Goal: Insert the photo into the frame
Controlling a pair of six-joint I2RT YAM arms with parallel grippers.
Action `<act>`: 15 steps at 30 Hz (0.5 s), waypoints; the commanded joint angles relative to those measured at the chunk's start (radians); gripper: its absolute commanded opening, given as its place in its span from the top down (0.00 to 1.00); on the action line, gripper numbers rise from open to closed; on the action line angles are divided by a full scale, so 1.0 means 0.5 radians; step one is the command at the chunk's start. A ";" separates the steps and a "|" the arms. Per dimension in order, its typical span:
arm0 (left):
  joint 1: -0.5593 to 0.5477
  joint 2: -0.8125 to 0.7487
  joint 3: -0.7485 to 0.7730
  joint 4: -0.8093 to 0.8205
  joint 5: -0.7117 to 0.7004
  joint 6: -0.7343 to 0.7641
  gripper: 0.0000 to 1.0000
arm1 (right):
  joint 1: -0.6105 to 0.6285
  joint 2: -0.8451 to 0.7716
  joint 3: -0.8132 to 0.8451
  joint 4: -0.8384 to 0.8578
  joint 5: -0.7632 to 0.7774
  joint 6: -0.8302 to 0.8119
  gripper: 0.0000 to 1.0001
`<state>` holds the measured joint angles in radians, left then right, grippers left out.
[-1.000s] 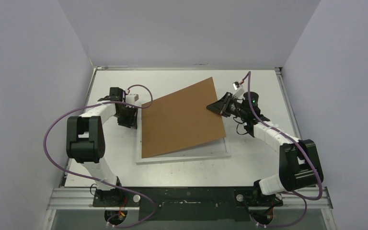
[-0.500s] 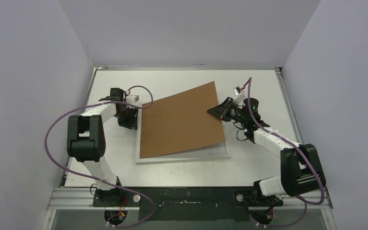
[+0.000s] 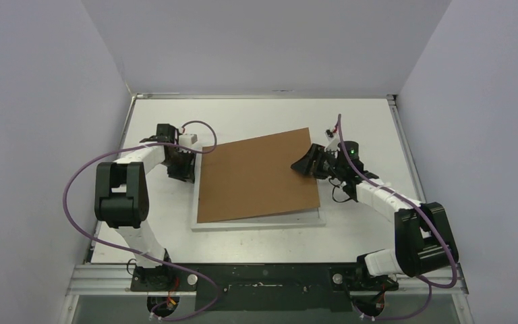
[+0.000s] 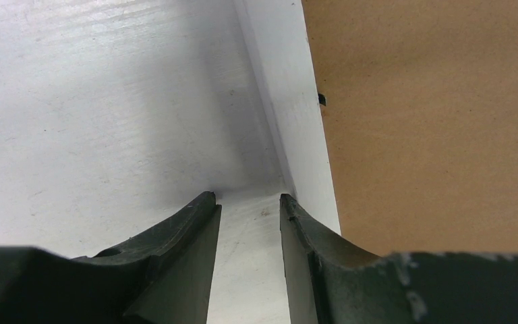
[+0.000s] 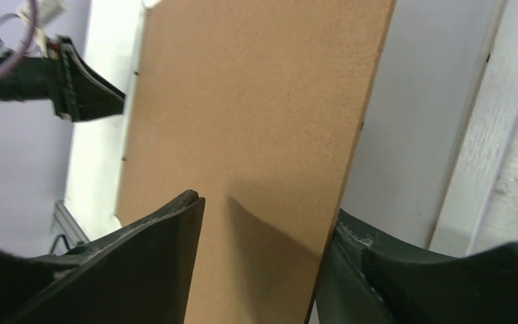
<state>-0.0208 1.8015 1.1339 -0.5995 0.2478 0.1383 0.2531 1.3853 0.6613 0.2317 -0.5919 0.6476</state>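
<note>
The photo is hidden. A brown backing board (image 3: 256, 177) lies over the white frame (image 3: 256, 222), its right side slightly raised. My right gripper (image 3: 305, 164) is open at the board's right edge. In the right wrist view the jaws (image 5: 266, 206) straddle the board (image 5: 256, 101), one finger above and one beneath its edge, with a gap. My left gripper (image 3: 182, 172) is open just left of the frame's far left corner. In the left wrist view its fingertips (image 4: 248, 197) reach the frame's rim (image 4: 290, 101), with only white surface between them.
Grey walls enclose the white table (image 3: 364, 128) on three sides. The frame's right rim (image 5: 499, 101) runs beside the right gripper. Both arm bases sit on the black rail (image 3: 270, 277) at the near edge.
The right gripper has let go of the board and opened. The board's right side came down and swung closer into line with the frame. The left arm has stayed still.
</note>
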 commanded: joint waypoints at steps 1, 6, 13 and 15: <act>-0.038 -0.003 0.036 -0.015 0.142 -0.020 0.63 | 0.030 -0.004 0.140 -0.222 0.066 -0.252 0.42; -0.038 0.002 0.042 -0.017 0.147 -0.027 0.63 | 0.039 0.006 0.219 -0.430 0.154 -0.380 0.36; -0.038 0.002 0.042 -0.018 0.148 -0.026 0.63 | 0.055 0.006 0.328 -0.680 0.252 -0.492 0.25; -0.038 0.005 0.044 -0.019 0.149 -0.028 0.64 | 0.061 0.007 0.342 -0.709 0.264 -0.499 0.23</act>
<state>-0.0257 1.8015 1.1339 -0.5999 0.2577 0.1375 0.2714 1.3880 0.7712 -0.0902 -0.4965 0.4477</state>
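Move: The right hand has the backing board's raised right edge between its half-open fingers; the board's middle lies about 15 cm to its left, 1 cm back and 6 cm below. The frame's middle is some 14 cm left of this hand, 4 cm back and 11 cm below. From the left hand, standing beside the frame's left rail, the board's middle is about 20 cm right, 1 cm ahead and 4 cm above. Right hand sinks 2 cm towards the frame, easing left, fingers opening and dipping, lower finger still under the board's edge. ##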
